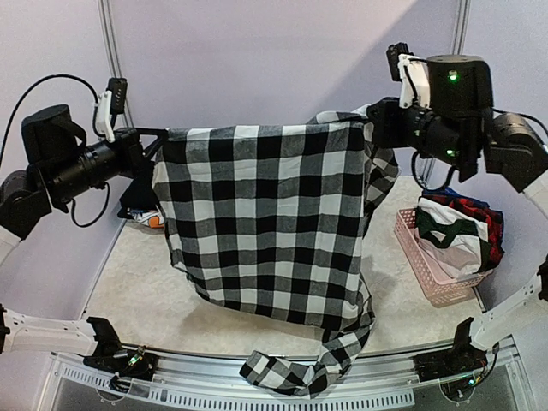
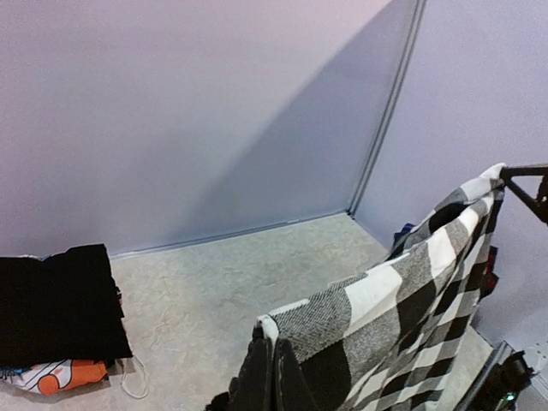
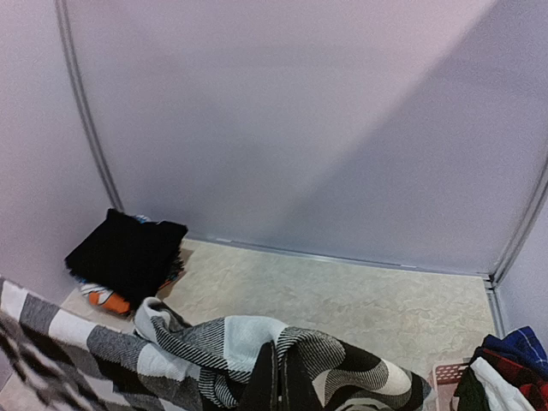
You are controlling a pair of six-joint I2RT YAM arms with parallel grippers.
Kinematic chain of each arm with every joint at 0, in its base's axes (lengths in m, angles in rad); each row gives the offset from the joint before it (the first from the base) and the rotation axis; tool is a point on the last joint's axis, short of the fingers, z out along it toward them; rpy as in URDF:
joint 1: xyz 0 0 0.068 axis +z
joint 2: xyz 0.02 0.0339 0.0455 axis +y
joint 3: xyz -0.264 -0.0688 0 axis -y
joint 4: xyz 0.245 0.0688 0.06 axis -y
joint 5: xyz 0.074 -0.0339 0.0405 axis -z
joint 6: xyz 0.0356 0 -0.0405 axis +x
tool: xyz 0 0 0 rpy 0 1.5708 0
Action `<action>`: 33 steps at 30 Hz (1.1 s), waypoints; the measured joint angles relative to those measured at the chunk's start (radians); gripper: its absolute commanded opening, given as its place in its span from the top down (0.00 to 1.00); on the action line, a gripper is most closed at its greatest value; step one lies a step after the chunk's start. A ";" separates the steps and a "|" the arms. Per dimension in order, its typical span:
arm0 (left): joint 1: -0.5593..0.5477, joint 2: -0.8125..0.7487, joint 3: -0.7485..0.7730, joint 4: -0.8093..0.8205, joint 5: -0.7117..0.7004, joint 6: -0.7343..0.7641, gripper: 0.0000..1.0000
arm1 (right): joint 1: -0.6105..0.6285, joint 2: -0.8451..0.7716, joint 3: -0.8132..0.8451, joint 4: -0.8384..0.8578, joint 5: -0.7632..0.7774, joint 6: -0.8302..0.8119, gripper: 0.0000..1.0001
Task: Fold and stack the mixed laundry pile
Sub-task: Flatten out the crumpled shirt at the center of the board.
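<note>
A black-and-white checked garment hangs spread wide above the table, stretched between both arms. My left gripper is shut on its upper left corner; in the left wrist view the fingers pinch the cloth's white edge. My right gripper is shut on the upper right corner, where the cloth bunches around it. One sleeve trails over the table's near edge. A folded stack with a black garment on top and an orange printed piece under it lies at the far left.
A pink perforated basket at the right holds more laundry, with white, green, red and navy pieces. Pale walls enclose the table at the back and both sides. The arm bases sit at the near edge.
</note>
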 measured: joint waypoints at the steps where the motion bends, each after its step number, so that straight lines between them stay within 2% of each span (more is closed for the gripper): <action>1: 0.000 0.005 -0.029 0.020 -0.024 0.003 1.00 | -0.003 0.018 -0.014 0.039 0.040 -0.020 1.00; 4: 0.015 0.055 -0.098 0.061 -0.090 0.006 1.00 | -0.063 0.106 -0.040 0.157 0.099 -0.071 1.00; 8: 0.101 0.220 -0.129 0.134 -0.114 0.005 1.00 | -0.229 0.284 -0.008 0.278 0.087 -0.082 0.98; 9: 0.133 0.278 -0.127 0.159 -0.113 0.002 0.99 | -0.269 0.345 0.023 0.307 0.079 -0.085 0.79; 10: 0.171 0.346 -0.115 0.180 -0.108 -0.002 0.95 | -0.306 0.410 0.062 0.332 0.065 -0.089 0.52; 11: 0.197 0.402 -0.101 0.197 -0.100 -0.008 0.81 | -0.331 0.465 0.101 0.348 0.045 -0.087 0.21; 12: 0.230 0.474 -0.071 0.202 -0.090 -0.017 0.58 | -0.362 0.541 0.170 0.348 0.018 -0.091 0.04; 13: 0.266 0.554 -0.019 0.195 -0.077 -0.023 0.35 | -0.395 0.628 0.266 0.332 -0.019 -0.090 0.02; 14: 0.293 0.626 0.033 0.188 -0.068 -0.024 0.06 | -0.424 0.716 0.383 0.299 -0.057 -0.087 0.01; 15: 0.329 0.717 0.106 0.181 -0.051 -0.033 0.01 | -0.458 0.833 0.555 0.237 -0.097 -0.075 0.01; 17: 0.373 0.827 0.167 0.195 -0.019 -0.037 0.00 | -0.501 0.968 0.730 0.174 -0.153 -0.054 0.01; 18: 0.387 0.850 0.163 0.196 -0.009 -0.038 0.00 | -0.520 0.998 0.737 0.152 -0.179 -0.042 0.01; 24: 0.389 0.814 0.056 0.167 0.028 -0.043 0.00 | -0.553 0.901 0.250 0.161 -0.291 -0.008 0.01; 28: 0.367 0.676 -0.045 0.158 0.036 -0.045 0.02 | -0.535 0.788 0.106 0.134 -0.343 0.012 0.01; 33: 0.273 0.492 -0.223 0.145 0.010 -0.070 0.07 | -0.522 0.488 -0.093 0.163 -0.391 0.047 0.01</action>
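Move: Both hands still hold the hanging checkered shirt high up. The far middle of the board, where it is to be laid, is about 18 cm ahead, 16 cm right and 45 cm below the left hand; from the right hand, some 16 cm ahead, 10 cm left and 48 cm below. The black stack lies about 20 cm ahead, 16 cm left and 40 cm below the left hand; the basket is level with the right hand, 25 cm to its right and 42 cm down. Fling both pinched corners forward and down towards the far side of the board, the left gripper about 25 cm out and the right some 30 cm, and open both wide on the way so the shirt comes free. Keep sinking, tipping the fingers nearly 30 degrees down, then draw both hands back empty while the right one rises again. ##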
